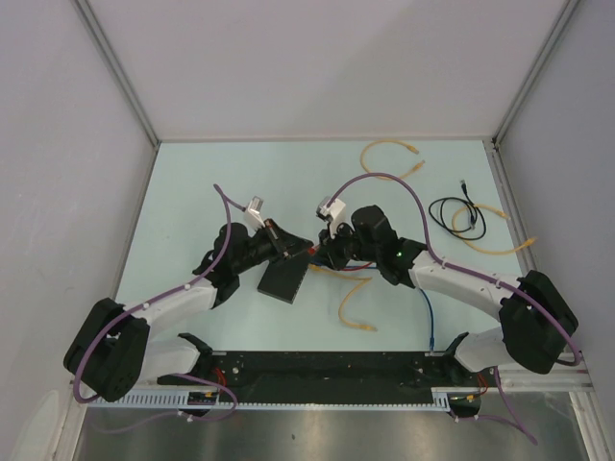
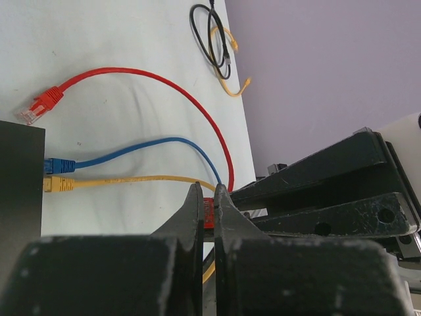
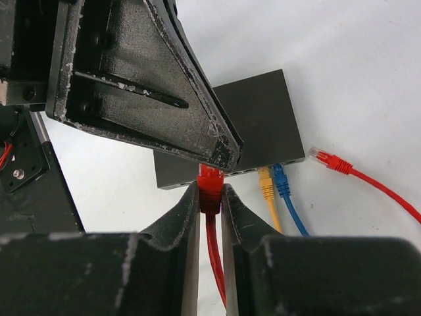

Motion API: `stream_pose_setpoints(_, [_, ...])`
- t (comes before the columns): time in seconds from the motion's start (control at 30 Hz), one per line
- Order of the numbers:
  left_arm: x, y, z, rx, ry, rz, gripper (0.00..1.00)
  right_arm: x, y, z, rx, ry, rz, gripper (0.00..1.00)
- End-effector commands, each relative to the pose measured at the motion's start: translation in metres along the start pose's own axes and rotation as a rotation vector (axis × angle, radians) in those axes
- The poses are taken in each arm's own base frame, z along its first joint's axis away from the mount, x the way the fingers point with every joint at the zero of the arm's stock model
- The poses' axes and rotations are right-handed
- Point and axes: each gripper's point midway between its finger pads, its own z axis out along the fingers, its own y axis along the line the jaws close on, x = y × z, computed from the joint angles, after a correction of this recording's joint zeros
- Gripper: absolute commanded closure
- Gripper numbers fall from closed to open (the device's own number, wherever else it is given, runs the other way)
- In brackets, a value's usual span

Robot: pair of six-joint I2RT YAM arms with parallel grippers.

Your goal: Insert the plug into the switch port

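The switch is a flat black box lying on the table; it also shows in the top view and at the left edge of the left wrist view. A yellow plug and a blue plug sit in its sockets. My right gripper is shut on a red plug held up well above the table. My left gripper is nearly closed, with the red plug between its tips; one of its fingers covers the plug's front end. The red cable's other plug lies loose.
A coiled black cable and yellow cables lie at the back right. Another yellow cable and a blue cable run to the right of the switch. Grey walls enclose the table on three sides.
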Motion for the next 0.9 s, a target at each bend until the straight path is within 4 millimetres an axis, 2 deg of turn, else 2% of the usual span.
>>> stream_pose_setpoints(0.0, [-0.001,-0.003,0.001,0.026,-0.003,0.044,1.00,-0.019,-0.004,-0.010,0.023,-0.061,-0.053,0.93])
stream_pose_setpoints(0.03, [-0.001,-0.002,0.002,0.023,0.000,0.057,0.99,-0.016,-0.005,-0.011,0.028,-0.048,-0.054,0.99])
stream_pose_setpoints(0.07, [-0.001,-0.001,0.002,0.021,0.005,0.066,0.98,-0.015,-0.006,-0.011,0.039,-0.044,-0.053,1.00])
stream_pose_setpoints(0.1, [-0.002,0.008,0.002,-0.016,0.013,0.092,0.84,-0.007,-0.008,-0.011,0.048,-0.011,-0.089,1.00])
stream_pose_setpoints(0.13, [-0.009,0.006,0.002,-0.021,0.003,0.104,0.77,-0.003,-0.009,-0.011,0.056,0.003,-0.103,1.00])
stream_pose_setpoints(0.17, [-0.011,0.012,0.000,-0.053,0.009,0.109,0.65,0.001,-0.010,-0.010,0.062,0.022,-0.129,1.00])
stream_pose_setpoints(0.2, [-0.015,0.015,-0.002,-0.071,0.007,0.146,0.60,0.016,-0.010,-0.008,0.082,0.077,-0.146,1.00])
stream_pose_setpoints(0.23, [-0.029,0.013,-0.004,-0.087,-0.021,0.170,0.54,0.023,-0.011,-0.007,0.094,0.101,-0.162,1.00])
stream_pose_setpoints(0.27, [-0.032,0.022,-0.009,-0.143,-0.016,0.212,0.44,0.037,-0.014,-0.004,0.104,0.155,-0.180,1.00])
stream_pose_setpoints(0.3, [-0.038,0.026,-0.012,-0.176,-0.023,0.235,0.40,0.044,-0.013,-0.003,0.114,0.180,-0.192,1.00])
stream_pose_setpoints(0.33, [-0.054,0.023,-0.015,-0.201,-0.052,0.264,0.36,0.051,-0.012,-0.001,0.112,0.204,-0.198,1.00])
stream_pose_setpoints(0.37, [-0.056,0.038,-0.021,-0.282,-0.049,0.273,0.27,0.059,-0.011,0.001,0.109,0.229,-0.206,1.00])
stream_pose_setpoints(0.4, [-0.067,0.036,-0.023,-0.304,-0.054,0.339,0.23,0.070,-0.008,0.006,0.109,0.265,-0.226,1.00])
stream_pose_setpoints(0.47, [-0.071,0.057,-0.033,-0.413,-0.018,0.402,0.16,0.078,-0.006,0.010,0.104,0.287,-0.242,1.00])
stream_pose_setpoints(0.5, [-0.077,0.060,-0.031,-0.440,-0.005,0.421,0.16,0.087,-0.003,0.015,0.089,0.309,-0.245,1.00])
stream_pose_setpoints(0.57, [-0.077,0.073,-0.034,-0.496,0.043,0.462,0.15,0.092,-0.003,0.021,0.076,0.319,-0.235,1.00])
stream_pose_setpoints(0.7, [-0.075,0.100,-0.026,-0.557,0.127,0.485,0.15,0.110,-0.011,0.032,0.085,0.388,-0.221,1.00])
stream_pose_setpoints(0.8, [-0.071,0.111,-0.017,-0.556,0.175,0.493,0.15,0.108,-0.015,0.038,0.090,0.391,-0.207,1.00])
stream_pose_setpoints(0.87, [-0.067,0.127,-0.011,-0.575,0.214,0.491,0.16,0.112,-0.019,0.041,0.096,0.405,-0.195,1.00])
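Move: Both hands hold the red plug above the table. The switch's middle lies about 7 cm left of the right hand, 3 cm back and 15 cm below; from the left hand, some 5 cm left, 4 cm back and 16 cm below. On the right hand's side, also about 15 cm down, the yellow plug sits level and 1 cm left, the blue plug 1 cm ahead and 1 cm left, the loose red plug straight ahead some 4 cm. Left opens off the red plug, swings left-forward about 11 cm; right keeps it, sinking 13 cm towards the ports. ##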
